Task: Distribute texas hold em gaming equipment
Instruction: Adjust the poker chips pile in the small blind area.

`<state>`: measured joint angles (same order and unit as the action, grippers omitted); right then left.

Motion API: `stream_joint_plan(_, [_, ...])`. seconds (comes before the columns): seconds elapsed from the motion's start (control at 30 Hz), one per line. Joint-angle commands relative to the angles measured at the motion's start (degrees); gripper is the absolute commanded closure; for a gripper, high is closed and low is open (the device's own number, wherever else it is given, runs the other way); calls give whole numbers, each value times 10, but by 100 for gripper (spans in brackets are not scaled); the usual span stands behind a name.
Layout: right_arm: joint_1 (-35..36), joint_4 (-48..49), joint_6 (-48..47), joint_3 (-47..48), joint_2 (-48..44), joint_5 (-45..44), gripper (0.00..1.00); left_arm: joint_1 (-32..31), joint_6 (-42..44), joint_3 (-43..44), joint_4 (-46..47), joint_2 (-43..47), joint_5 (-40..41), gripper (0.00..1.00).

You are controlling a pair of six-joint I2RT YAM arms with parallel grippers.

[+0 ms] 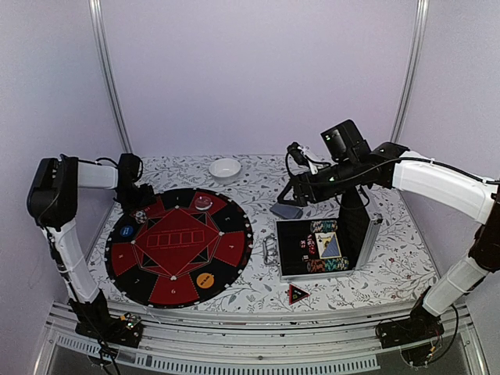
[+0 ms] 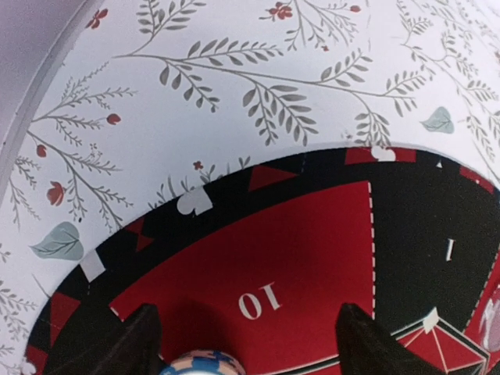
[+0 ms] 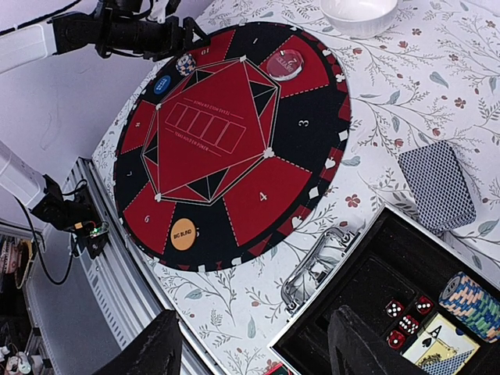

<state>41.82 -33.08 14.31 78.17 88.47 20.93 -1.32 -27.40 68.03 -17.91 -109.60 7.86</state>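
A round red-and-black poker mat (image 1: 178,246) lies on the left half of the table. My left gripper (image 1: 137,205) hangs over its far-left rim, jaws open. A short stack of blue-and-white poker chips (image 2: 201,364) stands on the red "10" field between the fingers, touching neither. On the mat lie a blue button disc (image 1: 126,232), an orange "BIG BLIND" disc (image 3: 183,233) and a clear reddish disc (image 3: 284,64). My right gripper (image 3: 254,344) is open and empty, high over the case's left edge. The card deck (image 3: 436,186) lies face down on the cloth. A red triangular marker (image 1: 298,294) sits near the front.
An open black case (image 1: 324,246) with a metal handle (image 3: 316,266) holds red dice (image 3: 406,316), striped chips (image 3: 471,303) and cards. A white bowl (image 1: 225,168) stands at the back. The table's metal front rail (image 1: 258,344) runs along the near edge.
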Motion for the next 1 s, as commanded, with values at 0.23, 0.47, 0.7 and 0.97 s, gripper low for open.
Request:
stream_joint_plan(0.23, [-4, -8, 1, 7, -19, -11, 34, 40, 43, 65, -9, -3, -39, 51])
stream_joint_plan(0.47, [-4, -9, -1, 7, -14, -9, 34, 95, 49, 54, -18, -6, -84, 100])
stream_joint_plan(0.7, [-4, -10, -3, 8, -9, -8, 34, 101, 58, 29, -13, -16, -120, 100])
stream_joint_plan(0.97, [-3, -9, -3, 7, -12, -8, 34, 94, 56, -5, 8, -20, -167, 100])
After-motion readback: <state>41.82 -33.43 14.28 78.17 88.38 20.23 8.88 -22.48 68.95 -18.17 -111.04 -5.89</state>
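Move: The poker chips pile lies about 5 cm back from the left hand, roughly 1 cm to its left and 2 cm below. The blue small blind disc is some 7 cm nearer the base than the pile and 3 cm farther left. The clear dealer disc is about 22 cm to the left hand's right and 1 cm ahead. From the right hand, the pile is some 62 cm left, 12 cm ahead and 21 cm below. Heading for the outer left side of the poker chips pile, the left hand arcs forward and up nearly 3 cm while swinging some 6 cm left and shutting its fingers on nothing. It then sinks about 3 cm, draws back as far and eases 2 cm right again, rolling some 10 degrees so its left side dips; no touch on the pile can be seen. ##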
